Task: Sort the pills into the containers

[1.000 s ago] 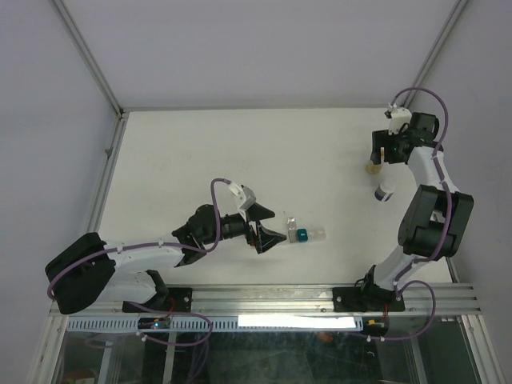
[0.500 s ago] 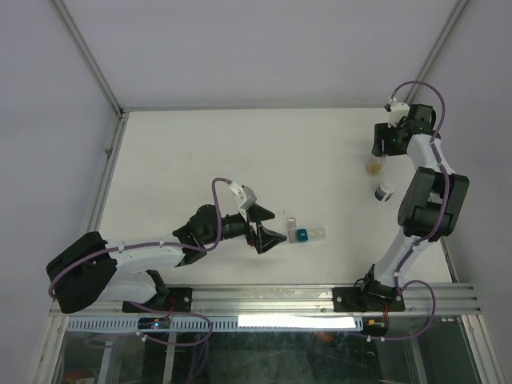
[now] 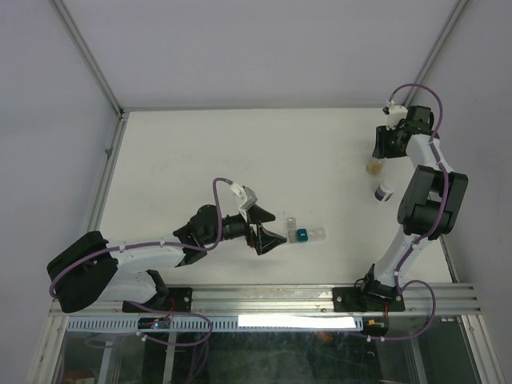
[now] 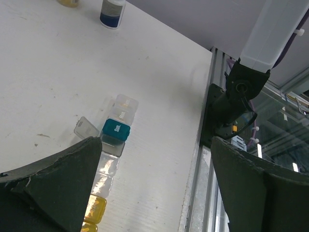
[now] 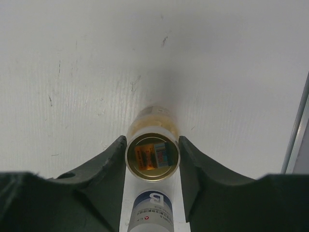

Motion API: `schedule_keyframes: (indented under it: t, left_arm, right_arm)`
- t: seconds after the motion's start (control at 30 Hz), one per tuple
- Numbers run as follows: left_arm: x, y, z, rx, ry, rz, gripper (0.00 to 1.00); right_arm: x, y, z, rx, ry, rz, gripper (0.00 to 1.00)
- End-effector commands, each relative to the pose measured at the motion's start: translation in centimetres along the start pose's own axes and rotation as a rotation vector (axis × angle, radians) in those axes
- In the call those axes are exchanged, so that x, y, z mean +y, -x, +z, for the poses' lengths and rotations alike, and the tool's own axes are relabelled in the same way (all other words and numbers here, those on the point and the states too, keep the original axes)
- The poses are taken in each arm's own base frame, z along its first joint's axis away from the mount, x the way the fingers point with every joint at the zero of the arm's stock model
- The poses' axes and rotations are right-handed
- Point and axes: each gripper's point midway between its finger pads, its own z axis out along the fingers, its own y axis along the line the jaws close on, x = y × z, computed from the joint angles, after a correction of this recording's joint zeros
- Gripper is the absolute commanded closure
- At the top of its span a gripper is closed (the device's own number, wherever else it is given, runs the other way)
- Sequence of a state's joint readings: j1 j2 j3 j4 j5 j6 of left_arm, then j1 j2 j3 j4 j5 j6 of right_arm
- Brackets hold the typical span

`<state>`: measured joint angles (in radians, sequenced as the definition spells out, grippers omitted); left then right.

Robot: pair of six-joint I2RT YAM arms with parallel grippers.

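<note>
The containers (image 3: 300, 234) lie as a short pill-box row at front centre. The left wrist view shows its teal cell (image 4: 116, 129), grey cell (image 4: 112, 144), clear cells (image 4: 123, 107) and yellow cell (image 4: 94, 209). My left gripper (image 3: 270, 228) (image 4: 157, 145) hangs wide open just left of the row, holding nothing. At the far right stands a small clear vial (image 3: 373, 167) (image 5: 152, 157). A yellowish-brown mass, the pills (image 5: 153, 118), shows through its wall. My right gripper (image 3: 378, 154) (image 5: 152, 157) is shut on the vial, one finger on each side.
A white bottle with a blue label (image 3: 385, 193) (image 5: 151, 212) stands just in front of the vial, close to the right gripper. One clear lid (image 4: 86, 128) of the pill box stands open. The table's metal front rail (image 4: 205, 159) runs a little way in front of the row.
My right gripper has dropped over the vial, and its jaws have narrowed until they meet its sides. The left arm and the pill box have not moved.
</note>
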<state>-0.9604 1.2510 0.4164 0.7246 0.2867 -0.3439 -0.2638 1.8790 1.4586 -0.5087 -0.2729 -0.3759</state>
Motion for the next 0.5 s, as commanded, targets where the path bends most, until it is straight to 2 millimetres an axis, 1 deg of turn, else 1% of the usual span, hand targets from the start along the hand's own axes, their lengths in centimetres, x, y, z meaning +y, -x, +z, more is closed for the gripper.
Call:
schedule_keyframes:
  t: [0.0,0.07,0.1,0.13,0.17,0.23,0.3,0.4,0.47]
  left_arm:
    - [-1.7,1.6,-0.4,-0.048,-0.083,0.03,0.01]
    - [-2.5,1.8,-0.8,-0.057,-0.127,0.066,0.01]
    - [-3.0,2.2,-1.0,-0.072,-0.15,0.09,0.01]
    - [-3.3,2.5,-1.3,-0.089,-0.168,0.115,0.01]
    - [-3.6,2.8,-1.5,-0.11,-0.181,0.135,0.01]
    - [-4.0,3.5,-2.0,-0.153,-0.198,0.182,0.02]
    - [-4.1,3.9,-2.3,-0.176,-0.197,0.23,0.02]
    - [-3.6,4.8,-2.4,-0.195,-0.156,0.316,0.02]
    - [-2.9,5.5,-2.2,-0.208,-0.107,0.361,0.02]
  right_arm:
    - [0.4,2.4,-2.7,-0.074,0.0,-0.053,0.77]
    - [1.6,2.7,-4.2,-0.104,0.034,-0.078,0.8]
    - [2.5,2.8,-5.1,-0.122,0.059,-0.093,0.82]
    - [3.6,2.8,-6.4,-0.147,0.083,-0.111,0.84]
    - [4.7,2.9,-7.1,-0.162,0.122,-0.13,0.85]
    - [7.3,2.6,-9.0,-0.195,0.203,-0.173,0.89]
    - [10.1,1.6,-10.5,-0.208,0.275,-0.219,0.91]
    - [15.1,0.1,-12.7,-0.227,0.401,-0.288,0.94]
    - [18.2,-0.7,-14.1,-0.241,0.489,-0.329,0.96]
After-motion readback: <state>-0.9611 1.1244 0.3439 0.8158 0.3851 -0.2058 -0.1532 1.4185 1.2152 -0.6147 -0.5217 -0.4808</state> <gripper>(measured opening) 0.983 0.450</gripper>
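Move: The clear pill bottle is already between the right fingers, its middle about 4 cm below the hand point. The open compartment of the pill container lies some 26 cm back, 31 cm to the left and 8 cm below; its teal compartment is about 3 cm nearer on the right. The white bottle stands roughly 10 cm behind the held one, 2 cm farther right. From the left hand the open compartment is about 4 cm ahead, 6 cm right and 14 cm below. The pill bottle, still pinched at its capped end, is lifted off the table by the right hand and carried left, up and back towards the pill container, about 16 cm in all and gathering speed, the wrist swinging some 20 degrees counter-clockwise and tipping up slightly. The empty left hand, fingers wide open, eases back about 2 cm and then rises 3 cm, rolling a little. ##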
